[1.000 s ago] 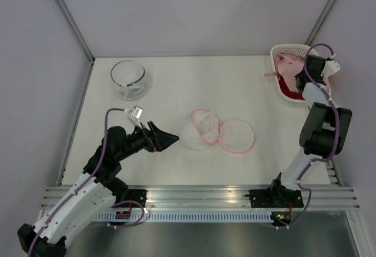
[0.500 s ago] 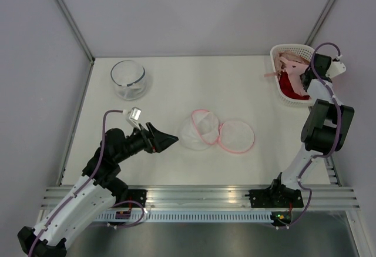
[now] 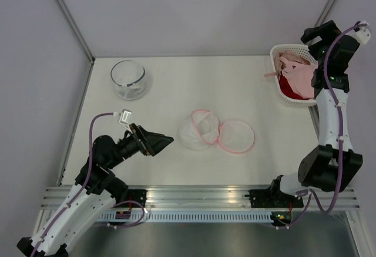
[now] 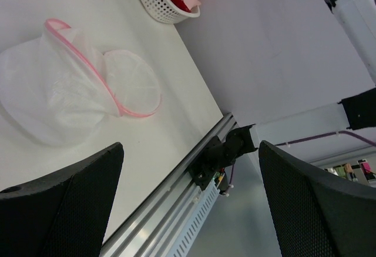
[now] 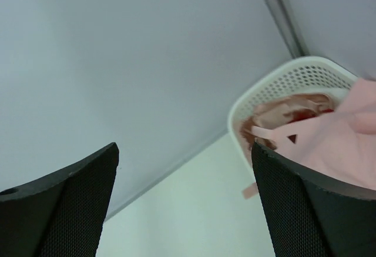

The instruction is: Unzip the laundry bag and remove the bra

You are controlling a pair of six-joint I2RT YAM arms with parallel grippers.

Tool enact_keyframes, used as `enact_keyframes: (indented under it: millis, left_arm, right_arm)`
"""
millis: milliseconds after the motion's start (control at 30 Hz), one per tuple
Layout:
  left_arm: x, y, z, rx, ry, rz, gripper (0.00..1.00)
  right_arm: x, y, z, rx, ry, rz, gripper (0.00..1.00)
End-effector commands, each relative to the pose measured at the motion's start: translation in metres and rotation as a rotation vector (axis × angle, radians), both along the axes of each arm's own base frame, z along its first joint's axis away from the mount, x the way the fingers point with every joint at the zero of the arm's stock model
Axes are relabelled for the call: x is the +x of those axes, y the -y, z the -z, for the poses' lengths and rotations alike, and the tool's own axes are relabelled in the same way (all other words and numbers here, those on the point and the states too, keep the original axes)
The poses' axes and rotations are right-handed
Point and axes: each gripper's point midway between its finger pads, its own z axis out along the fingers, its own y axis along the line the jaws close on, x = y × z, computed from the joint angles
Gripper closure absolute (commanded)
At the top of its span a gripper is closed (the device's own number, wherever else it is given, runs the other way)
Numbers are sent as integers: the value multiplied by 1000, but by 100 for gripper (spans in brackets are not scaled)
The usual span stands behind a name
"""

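Note:
The laundry bag (image 3: 201, 129) lies unzipped mid-table, its pink-rimmed lid (image 3: 237, 136) folded flat to the right; it also shows in the left wrist view (image 4: 56, 95). The pale pink bra (image 3: 298, 73) lies in the white lattice basket (image 3: 284, 51) at the back right, one strap hanging over the rim. It also shows in the right wrist view (image 5: 343, 145). My left gripper (image 3: 166, 143) is open and empty, just left of the bag. My right gripper (image 3: 317, 33) is open and empty, raised above the basket.
A red garment (image 3: 288, 86) lies under the bra in the basket. A clear glass bowl (image 3: 128, 79) stands at the back left. Walls close the table at the left, back and right. An aluminium rail (image 3: 200, 195) runs along the near edge.
My right gripper has risen from the basket and turned upward, leaving the bra inside. My left gripper has drawn back slightly to the left, away from the bag.

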Motion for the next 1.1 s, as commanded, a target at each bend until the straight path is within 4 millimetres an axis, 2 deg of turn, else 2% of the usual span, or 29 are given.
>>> enact_keyframes:
  millis: [0,33,100,133,167,200,233,267,300,333,367,400,467,500,533,567,600,667,700,767,800,867,900,967,1000,1067]
  left_arm:
    - [-1,-4,-26,-22,78,-11,0]
    - [-1,-4,-29,-19,89,-14,0]
    - [0,-7,-34,-9,101,-28,0]
    - [-1,-9,-44,-13,121,-34,0]
    - [-1,-11,-43,9,124,-42,0]
    - [-1,-14,-47,11,137,-56,0]
    - [-3,-17,-55,15,160,-63,0]
    - [-4,-19,-56,23,159,-70,0]
    - [-3,-22,-60,25,166,-86,0]
    - [-5,-24,-68,22,189,-90,0]
    - [-6,-25,-71,21,195,-94,0]
    - [-6,-27,-73,21,198,-103,0]
    - [-7,-28,-77,18,213,-106,1]
    - [-6,-29,-78,18,213,-110,0]
    - [-6,-29,-78,20,215,-110,0]
    - [-6,-29,-77,22,215,-112,0]
    - [-6,-29,-77,21,214,-110,0]
    - [-8,-29,-79,14,220,-106,0]
    - [-8,-29,-80,13,223,-106,0]
    - [-9,-30,-79,10,222,-108,0]
    - [-10,-31,-80,6,224,-111,0]
    - [-11,-32,-80,4,222,-114,0]
    - [-12,-33,-81,1,223,-116,0]
    - [-12,-35,-79,1,218,-123,0]
    - [-13,-36,-80,-1,220,-126,0]
    - [-13,-38,-78,6,218,-135,0]
  right_arm:
    - [-25,-53,-30,-70,7,-158,2]
    - [-28,-75,-20,-72,-27,-200,2]
    - [-47,-95,-6,-84,-86,-227,2]
    - [-54,-116,16,-86,-139,-272,2]
    - [-67,-122,17,-92,-148,-278,2]
    - [-78,-124,50,-73,-233,-266,2]
    - [-87,-131,60,-75,-255,-286,2]
    - [-103,-133,57,-76,-242,-290,2]
    - [-117,-134,86,-66,-303,-292,2]
    - [-127,-134,92,-73,-310,-294,2]
    - [-145,-134,88,-79,-294,-290,2]
    - [-156,-134,106,-73,-328,-293,2]
    - [-175,-141,108,-71,-312,-329,2]
    - [-185,-142,124,-60,-353,-336,2]
    - [-191,-154,127,-41,-359,-405,2]
    - [-198,-159,128,-35,-354,-429,2]
    - [-204,-165,142,-17,-382,-467,2]
    - [-213,-184,151,40,-397,-563,2]
    - [-218,-190,165,70,-424,-591,2]
    - [-226,-206,175,139,-426,-669,2]
    - [-228,-209,190,182,-437,-667,2]
    - [-231,-208,202,218,-441,-642,2]
    - [-234,-209,217,257,-466,-622,2]
    - [-237,-214,226,304,-465,-633,2]
    - [-242,-215,238,348,-488,-618,2]
    - [-244,-217,243,390,-475,-610,2]
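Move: The right hand hangs high over the far right basket, where the bra already lies roughly below it and 25 cm down, with the basket's middle some 2 cm left, 1 cm ahead and 30 cm down. From this hand the laundry bag's open round lid is about 21 cm back, 31 cm left and 36 cm down; the bag body is 19 cm back and 46 cm left. From the left hand the lid is roughly 12 cm ahead, 30 cm right and 25 cm below. The empty right hand leaves the basket, first hopping up about 5 cm while it sweeps left, then drawing back and sinking, some 25 cm each way and 20 cm leftward in all, towards the laundry bag's round lid, its fingers staying wide open as the wrist tips them down and turns counter-clockwise, some 30 degrees each. Meanwhile the open left hand rises roughly 7 cm and draws slightly left, away from the bag, its fingers tilting up a little, and neither hand grips anything. ##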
